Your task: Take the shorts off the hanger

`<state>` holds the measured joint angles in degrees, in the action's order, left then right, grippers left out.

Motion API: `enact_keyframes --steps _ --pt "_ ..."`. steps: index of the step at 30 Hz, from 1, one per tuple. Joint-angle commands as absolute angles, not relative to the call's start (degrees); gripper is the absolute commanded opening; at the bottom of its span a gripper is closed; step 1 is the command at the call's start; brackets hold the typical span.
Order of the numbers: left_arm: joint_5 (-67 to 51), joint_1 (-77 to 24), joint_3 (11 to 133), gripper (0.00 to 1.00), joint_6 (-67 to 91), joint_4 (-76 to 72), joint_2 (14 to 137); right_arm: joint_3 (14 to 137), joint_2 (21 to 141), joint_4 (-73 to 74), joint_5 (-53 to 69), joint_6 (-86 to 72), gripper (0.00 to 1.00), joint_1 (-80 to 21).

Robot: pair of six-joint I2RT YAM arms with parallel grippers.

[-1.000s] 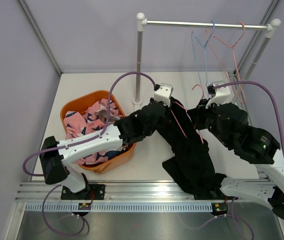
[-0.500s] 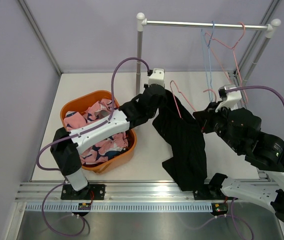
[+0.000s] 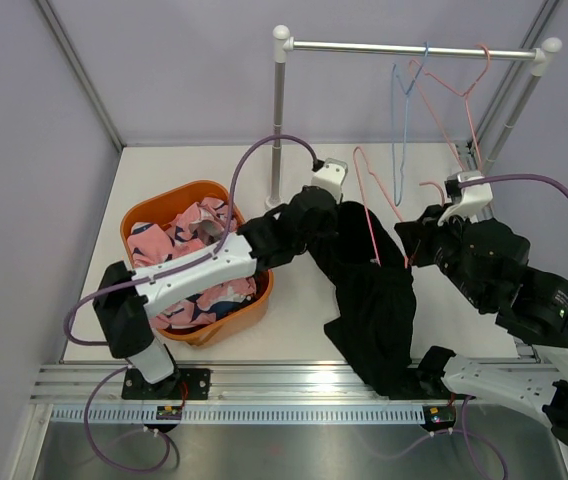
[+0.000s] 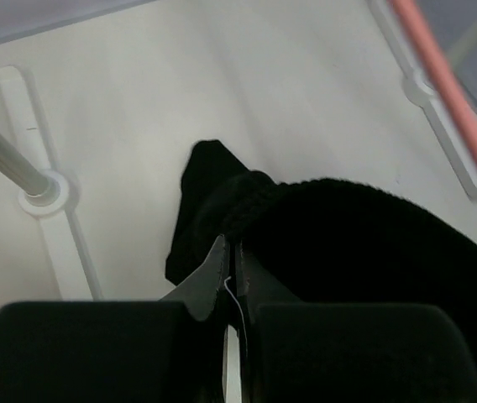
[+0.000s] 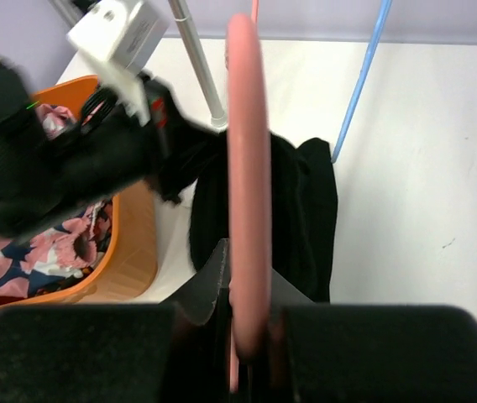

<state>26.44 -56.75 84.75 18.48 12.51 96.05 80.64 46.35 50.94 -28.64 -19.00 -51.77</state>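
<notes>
The black shorts (image 3: 374, 300) hang in a long fold from my left gripper (image 3: 326, 205) down to the table's near edge. In the left wrist view that gripper (image 4: 230, 252) is shut on the bunched top edge of the shorts (image 4: 373, 235). My right gripper (image 3: 411, 243) is shut on the neck of a pink hanger (image 3: 368, 200), which slants across the cloth. In the right wrist view the hanger's hook (image 5: 247, 151) runs up from between the jaws (image 5: 247, 260), in front of the shorts (image 5: 306, 201). Whether cloth still hangs on the hanger I cannot tell.
An orange basket (image 3: 249, 310) at the left holds pink, navy and white shorts (image 3: 189, 245). The clothes rack's post (image 3: 278, 110) stands just behind my left gripper. On its rail hang a blue hanger (image 3: 401, 110) and another pink hanger (image 3: 454, 85).
My left gripper has closed on the black shorts and lowered their top a little. The right arm has pulled the pink hanger to the right, away from the left gripper.
</notes>
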Motion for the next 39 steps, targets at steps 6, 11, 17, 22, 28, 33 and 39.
enact_keyframes --steps 6,11,17,22,28,33,39 --pt "16.9 -71.2 79.8 0.0 7.7 12.6 78.5 85.9 52.7 43.7 -37.1 -11.9 0.0 -52.3" --pt "24.0 -76.3 80.0 0.0 5.9 16.3 72.5 93.9 60.7 44.2 -36.3 -9.1 0.0 -51.2" --pt "33.4 -76.6 87.4 0.0 3.1 20.8 67.5 105.6 67.8 48.6 -26.5 -9.5 0.0 -43.4" --pt "42.0 -76.6 102.5 0.0 -10.7 18.0 68.0 111.9 71.5 51.6 -23.2 -9.1 0.0 -39.8" --pt "46.7 -76.6 120.2 0.0 -33.6 0.5 70.2 109.4 70.9 51.2 -22.0 -9.1 0.0 -39.1" --pt "45.4 -76.5 121.4 0.0 -43.0 -8.5 69.7 107.8 70.1 51.1 -21.7 -8.9 0.0 -38.4" --pt "46.1 -75.6 106.4 0.0 -41.9 -11.7 65.4 107.3 70.0 50.8 -21.5 -8.6 0.0 -38.1"
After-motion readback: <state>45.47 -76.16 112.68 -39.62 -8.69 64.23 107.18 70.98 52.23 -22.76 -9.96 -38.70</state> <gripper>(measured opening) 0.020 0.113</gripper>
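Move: From the left hand, already pinching the black shorts' waist, the orange bin lies about 31 cm to the left, 8 cm back and 20 cm below; the pink hanger still inside the shorts is some 9 cm right, level, and the rack's left post 14 cm left, 9 cm ahead. From the right hand, holding that hanger's hook, the rack's rail is about 23 cm ahead and 10 cm above, the blue hanger straight ahead some 22 cm. The left hand keeps its pinch and draws the shorts about 18 cm back and up off the pink hanger, then sweeps steeply up and left to high over the bin's side, ending some 45 cm higher with its fingers tipped up over 50 degrees. The right hand keeps the hook pinched and carries the hanger forward and up towards the rack's rail, easing down slightly at the end. ##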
